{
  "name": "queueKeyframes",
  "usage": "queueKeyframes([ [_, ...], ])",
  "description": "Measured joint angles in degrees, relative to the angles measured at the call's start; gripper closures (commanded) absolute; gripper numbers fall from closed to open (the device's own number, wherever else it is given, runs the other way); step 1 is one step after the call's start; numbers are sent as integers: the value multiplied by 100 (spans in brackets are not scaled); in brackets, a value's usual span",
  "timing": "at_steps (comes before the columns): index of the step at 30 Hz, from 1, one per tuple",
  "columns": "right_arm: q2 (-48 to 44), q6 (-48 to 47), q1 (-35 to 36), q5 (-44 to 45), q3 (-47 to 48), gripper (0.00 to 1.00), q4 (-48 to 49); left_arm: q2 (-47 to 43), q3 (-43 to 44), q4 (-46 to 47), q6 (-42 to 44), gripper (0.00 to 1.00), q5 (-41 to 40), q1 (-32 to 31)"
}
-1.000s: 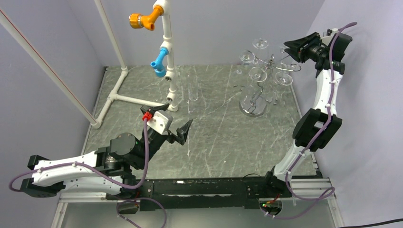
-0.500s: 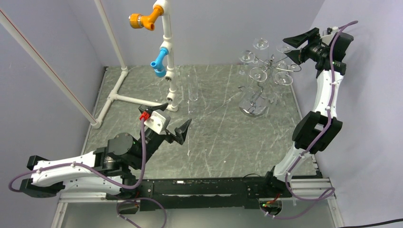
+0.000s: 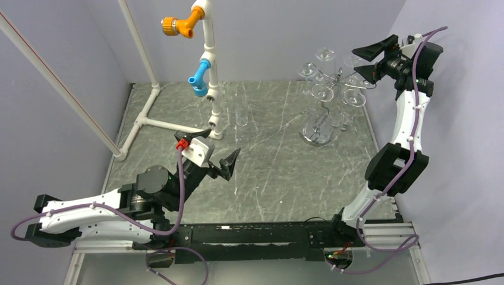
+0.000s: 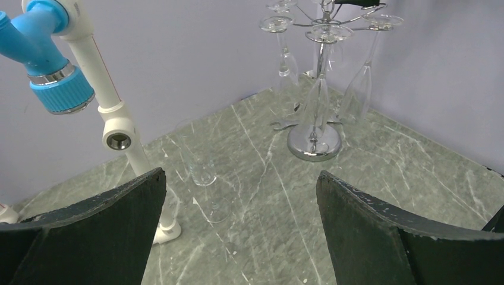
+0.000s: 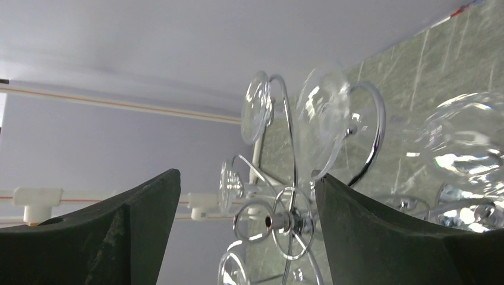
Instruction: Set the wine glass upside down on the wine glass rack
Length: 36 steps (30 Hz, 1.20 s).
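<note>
The chrome wine glass rack (image 3: 318, 138) stands at the back right, with several wine glasses (image 3: 321, 93) hanging upside down from its looping arms. It also shows in the left wrist view (image 4: 314, 144). One more wine glass (image 3: 242, 113) stands upright on the table near the white pipe, and it shows in the left wrist view (image 4: 201, 161). My right gripper (image 3: 369, 61) is open and empty, level with the rack top, just right of it. In the right wrist view (image 5: 246, 178) the rack hub (image 5: 277, 221) and glass feet (image 5: 323, 119) lie past the jaws. My left gripper (image 3: 219, 148) is open and empty, high over the table.
A white pipe frame (image 3: 209, 59) with orange (image 3: 178, 25) and blue (image 3: 198, 78) fittings stands at the back left; its post is close to the upright glass (image 4: 113, 116). Purple walls enclose the grey marbled table (image 3: 273, 172).
My right gripper has opened wider and drawn slightly up and back from the rack top. The left arm has barely moved.
</note>
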Motion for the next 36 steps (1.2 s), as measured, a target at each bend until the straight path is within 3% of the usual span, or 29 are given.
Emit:
queueKeyframes([
  [11,-424,-105,-138,-450,-197,15,-87,413,424,-656,-1137,1,568,756],
  [27,-737,-916,-529,-962,-85,14,-293,1250,1368,-1843,-3040,1,2612,2723],
  [36,-1211,-2583,-1394,-1266,376,11,-957,2243,2728,-2699,-3827,1,3987,3960],
])
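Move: The just-hung wine glass's foot sits about 2 cm ahead of the right hand, 2 cm left and 3 cm below; the rack hub is some 9 cm left and 1 cm back, 3 cm lower, and the near-right glass foot about 14 cm back, 1 cm left, 3 cm lower. The upright glass lies roughly 30 cm ahead of the left hand, 7 cm right and 30 cm below, with the blue tap 20 cm ahead, 6 cm left, about level. From the newly hung wine glass the open right hand withdraws about 10 cm back, rising some 8 cm and easing right later on, its fingers tipping up and its left side dropping. Meanwhile the left hand, empty and wide open, reaches some 11 cm forward towards the upright glass, tipping down about 30 degrees. ##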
